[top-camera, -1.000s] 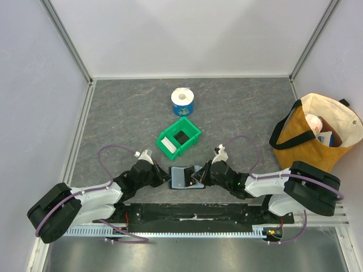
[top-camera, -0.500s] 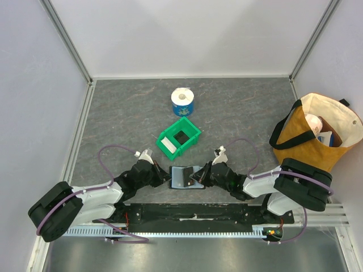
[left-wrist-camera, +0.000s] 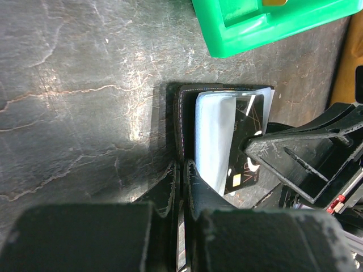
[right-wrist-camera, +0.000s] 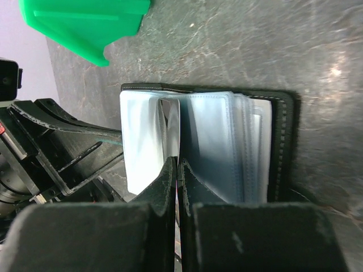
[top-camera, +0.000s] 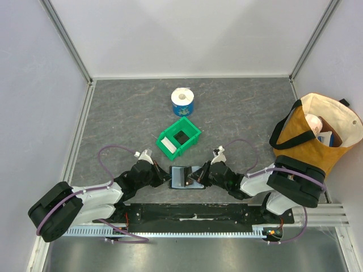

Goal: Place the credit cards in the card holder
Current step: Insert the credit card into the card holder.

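Note:
The card holder (top-camera: 180,177) lies open on the dark table between both grippers, black cover (left-wrist-camera: 182,116) outside and bluish pockets (right-wrist-camera: 215,141) fanned out. My left gripper (left-wrist-camera: 182,169) is shut on the edge of its cover. A black credit card (left-wrist-camera: 248,141) with a gold chip sticks partly out of the pockets on the right side. My right gripper (right-wrist-camera: 177,163) is shut on that card, edge-on between two pocket leaves. A white credit card (top-camera: 166,145) lies in the green bin (top-camera: 193,131).
The green bin stands just behind the card holder, with a toilet roll (top-camera: 182,101) further back. A tan tote bag (top-camera: 315,133) with things in it stands at the right wall. Metal frame rails run along the left edge and the near edge.
The right arm's elbow has swung left and its gripper has pushed slightly left toward the card holder. The left arm and the holder stay put.

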{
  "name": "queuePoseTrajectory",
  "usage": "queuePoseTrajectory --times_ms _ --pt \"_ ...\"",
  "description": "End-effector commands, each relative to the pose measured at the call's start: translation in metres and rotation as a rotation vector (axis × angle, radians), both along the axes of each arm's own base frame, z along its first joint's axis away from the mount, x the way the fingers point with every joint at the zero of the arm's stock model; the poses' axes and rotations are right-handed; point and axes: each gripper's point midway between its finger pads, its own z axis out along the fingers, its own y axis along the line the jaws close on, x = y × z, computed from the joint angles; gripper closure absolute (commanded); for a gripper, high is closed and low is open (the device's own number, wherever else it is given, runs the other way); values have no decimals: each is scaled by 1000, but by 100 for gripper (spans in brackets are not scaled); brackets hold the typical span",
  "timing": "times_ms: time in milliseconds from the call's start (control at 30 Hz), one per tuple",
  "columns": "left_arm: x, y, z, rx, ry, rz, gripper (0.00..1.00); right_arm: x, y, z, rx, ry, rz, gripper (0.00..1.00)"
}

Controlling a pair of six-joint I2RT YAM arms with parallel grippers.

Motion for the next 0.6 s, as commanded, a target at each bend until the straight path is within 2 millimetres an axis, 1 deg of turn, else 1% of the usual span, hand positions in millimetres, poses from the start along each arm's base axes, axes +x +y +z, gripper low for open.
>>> queuePoseTrajectory --times_ms 0,167,200,300,367,433,467,533,567 --pt "-21 27 -38 119 109 26 98 -18 3 -27 -54 75 37 100" --pt "-22 28 -38 116 111 33 98 -23 16 -24 -31 90 62 100" --pt "-21 27 -37 112 108 32 98 -26 18 -23 -34 87 74 98" --pt "-21 27 -38 116 110 30 98 -28 21 -21 -72 74 101 86" --pt "-21 26 -37 116 106 27 98 -24 14 -19 -114 51 79 73" --pt "-21 27 -37 116 108 31 98 -16 4 -15 -181 10 55 50" --pt "-21 26 -36 113 106 28 98 -13 0 -13 -216 -5 53 45" --pt "-22 27 -36 115 105 27 98 -9 -3 -8 -259 -29 51 41" --pt "-21 27 -36 114 104 28 98 -8 -1 -4 -253 -39 55 39"
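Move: The credit card is already gripped in the right hand and partly tucked in. Its pocket, on the card holder's left page, has its middle about 4 cm left of that hand, 1 cm ahead and 1 cm lower. The holder's right page lies some 2 cm to the hand's right and 2 cm below; the green tray is about 15 cm ahead and 4 cm left. From the left hand the pocket is roughly 4 cm to the right, level ahead. The credit card is pushed left into its pocket, towards the left hand, by the right hand, which slides about 2.5 cm almost level while easing back a little. The right fingers then open to a bit over half, let go of the card and start up, some 1.5 cm. The left hand stays put, still shut on the holder's left edge. ##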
